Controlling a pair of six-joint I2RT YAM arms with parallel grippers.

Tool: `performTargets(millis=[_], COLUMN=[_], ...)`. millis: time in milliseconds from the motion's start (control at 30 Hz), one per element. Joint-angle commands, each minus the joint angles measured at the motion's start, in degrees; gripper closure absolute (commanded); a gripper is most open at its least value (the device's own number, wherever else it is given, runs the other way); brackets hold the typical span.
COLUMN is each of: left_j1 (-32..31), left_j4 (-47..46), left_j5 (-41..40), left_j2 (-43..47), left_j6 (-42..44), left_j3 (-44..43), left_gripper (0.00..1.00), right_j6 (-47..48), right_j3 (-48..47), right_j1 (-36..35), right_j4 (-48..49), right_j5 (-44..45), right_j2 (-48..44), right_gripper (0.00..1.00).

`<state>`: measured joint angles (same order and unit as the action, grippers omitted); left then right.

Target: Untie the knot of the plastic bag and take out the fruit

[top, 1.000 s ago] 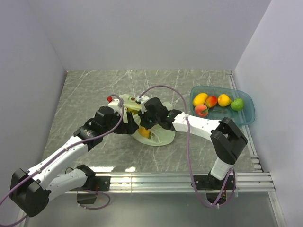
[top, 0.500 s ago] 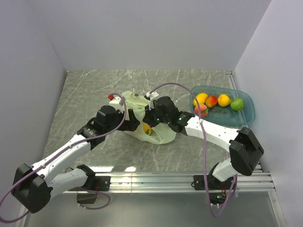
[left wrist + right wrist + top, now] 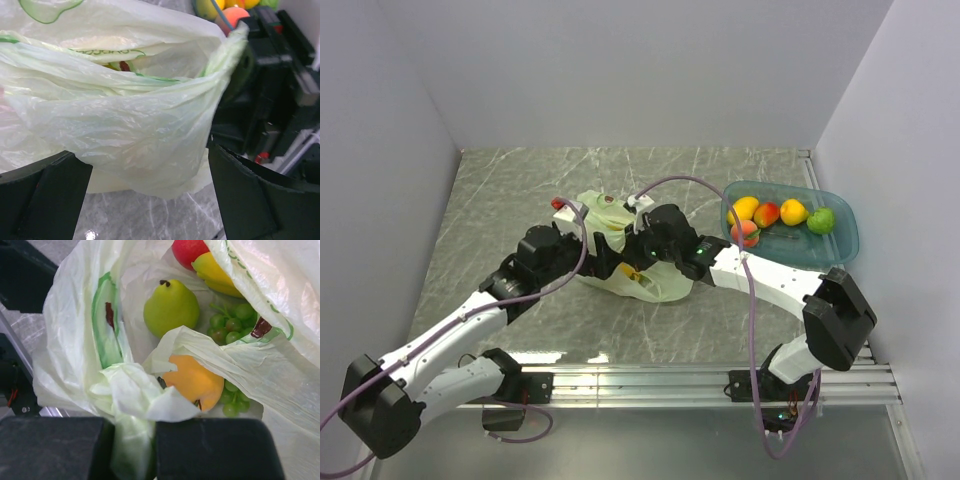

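The pale green plastic bag lies mid-table between both arms. My right gripper is shut on a bunched strip of the bag's rim and holds the mouth open. Inside I see a green pear, a red apple, a yellow banana, green grapes and an orange fruit. No tied knot shows. My left gripper stands wide open just off the bag's near side, with the plastic bulging toward the gap and nothing gripped.
A blue tray at the right holds a yellow mango, a peach and other fruit. Grey walls close in on three sides. The metal rail with the arm bases runs along the near edge.
The right arm has swung its elbow to the right and drawn the bag's rim up and back, opening the mouth. The left arm shifted slightly and stays open.
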<state>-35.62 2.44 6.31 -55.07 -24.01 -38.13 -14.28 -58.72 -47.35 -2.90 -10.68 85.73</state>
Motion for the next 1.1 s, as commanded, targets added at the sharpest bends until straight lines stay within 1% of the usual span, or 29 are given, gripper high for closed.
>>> performTargets(millis=[0, 33, 67, 133, 167, 200, 233, 267, 333, 400, 467, 500, 567, 600, 633, 700, 733, 767, 867, 933, 967, 1000, 1067], left_j1=[-0.2, -0.2, -0.2, -0.2, -0.2, -0.2, -0.2, -0.2, 0.1, 0.7, 1.2, 1.2, 1.2, 1.2, 1.2, 1.2, 1.2, 1.2, 1.3, 1.2, 1.2, 1.1, 1.0], left_j4=[-3.4, -3.8, -4.2, -3.8, -3.3, -2.4, -0.6, 0.2, 2.3, 4.1, 5.5, 5.8, 6.5, 6.9, 7.3, 8.9, 9.8, 10.9, 11.3, 10.5, 10.0, 9.1, 8.8], left_j5=[-3.7, -4.0, -4.5, -6.1, -9.0, -10.9, -15.2, -17.7, -22.9, -24.4, -22.8, -21.5, -17.6, -16.5, -15.6, -13.0, -12.5, -11.2, -8.9, -6.7, -5.3, -3.8, -2.8], left_j2=[-1.3, -2.3, -3.1, -5.0, -5.6, -5.9, -6.1, -6.0, -5.0, -4.3, -3.2, -2.7, -1.0, 0.5, 1.3, 3.0, 4.9, 5.8, 8.2, 8.3, 8.2, 8.0, 7.7], left_j6=[1.8, 1.9, 1.7, 0.8, -0.7, -1.8, -3.0, -5.6, -8.1, -11.6, -13.3, -13.9, -15.1, -15.5, -15.8, -16.0, -16.2, -16.9, -18.3, -18.9, -18.7, -18.4, -17.6], left_j3=[-0.5, -1.0, -1.3, -2.5, -2.9, -3.2, -3.4, -3.4, -2.6, -2.0, -0.6, 0.0, 2.0, 2.7, 4.2, 5.6, 6.7, 7.4, 10.5, 12.2, 12.5, 12.6, 12.3], left_gripper=[0.01, 0.01, 0.06, 0.53, 0.74, 0.99, 0.99, 0.99, 0.99, 0.99, 0.99, 0.99, 0.99, 0.99, 0.99, 0.99, 0.99, 0.99, 0.99, 0.99, 0.99, 0.99, 0.99], right_j6=[-0.1, -0.1, 0.0, 0.0, 0.1, 0.2, 0.3, 0.3, 0.4, 0.0, -2.0, -2.8, -6.5, -8.0, -11.4, -14.8, -17.7, -19.1, -22.5, -21.7, -21.3, -20.8, -17.0], right_j3=[-0.2, -0.2, -0.3, -0.3, -0.2, 0.0, 0.4, 1.4, 2.9, 5.0, 7.6, 8.6, 11.7, 12.7, 13.8, 16.6, 17.5, 18.7, 18.3, 16.9, 15.5, 15.1, 13.4], right_j1=[0.0, -0.1, -0.1, -0.1, -0.1, -0.1, 0.0, 0.0, 0.3, 1.6, 2.9, 4.7, 7.3, 10.1, 11.9, 15.0, 18.4, 19.6, 23.7, 23.8, 23.4, 22.9, 21.5], right_j4=[2.2, 2.2, 2.1, 1.9, 1.8, 1.7, 1.2, 1.2, 1.4, 1.5, 2.5, 2.8, 5.1, 6.0, 6.1, 6.1, 6.1, 6.1, 4.2, 1.9, 1.3, 0.9, 0.6], right_j5=[-1.7, -1.8, -1.7, -1.6, -1.4, -0.9, 0.1, 0.8, 1.8, 3.1, 4.4, 5.0, 7.6, 8.9, 10.5, 15.8, 17.4, 18.6, 19.9, 19.8, 19.3, 19.0, 17.7], right_j2=[0.3, 0.3, 0.4, 0.3, 0.1, 0.0, -0.3, -1.0, -2.0, -3.5, -5.7, -6.5, -9.4, -10.4, -12.4, -14.5, -16.4, -17.1, -16.8, -15.7, -15.7, -16.2, -18.9], right_gripper=[1.0, 1.0, 1.0, 1.0, 1.0, 1.0, 1.0, 1.0, 1.0, 1.0, 1.0, 1.0, 1.0, 1.0, 1.0, 1.0, 1.0, 1.0, 1.0, 1.0, 0.97, 0.82, 0.61])
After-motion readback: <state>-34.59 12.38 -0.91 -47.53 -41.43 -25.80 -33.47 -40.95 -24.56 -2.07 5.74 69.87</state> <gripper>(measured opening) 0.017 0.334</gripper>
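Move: The loose fold of the plastic bag's rim that the left hand goes for runs between its open fingers, about 3 cm ahead, 1 cm right and 3 cm below. The orange fruit lies some 2 cm ahead, 6 cm right and 13 cm below that hand, the pear 4 cm ahead, 3 cm left. The right hand holds another part of the rim; the blue tray's middle is about 14 cm ahead and 41 cm right of it, the peach in it 12 cm ahead and 29 cm right. The bag's loose fold is pinched as the left hand dips forward and down, its wide-open fingers shutting; keeping it, that hand goes left, then back and further down by about 7 and 5 cm. The other part of the rim, still held by the right hand, is lowered a little, then swept some 19 cm right and 7 cm forward towards the tray, the wrist turning about 45 degrees clockwise; the fingers start to open at the end. ##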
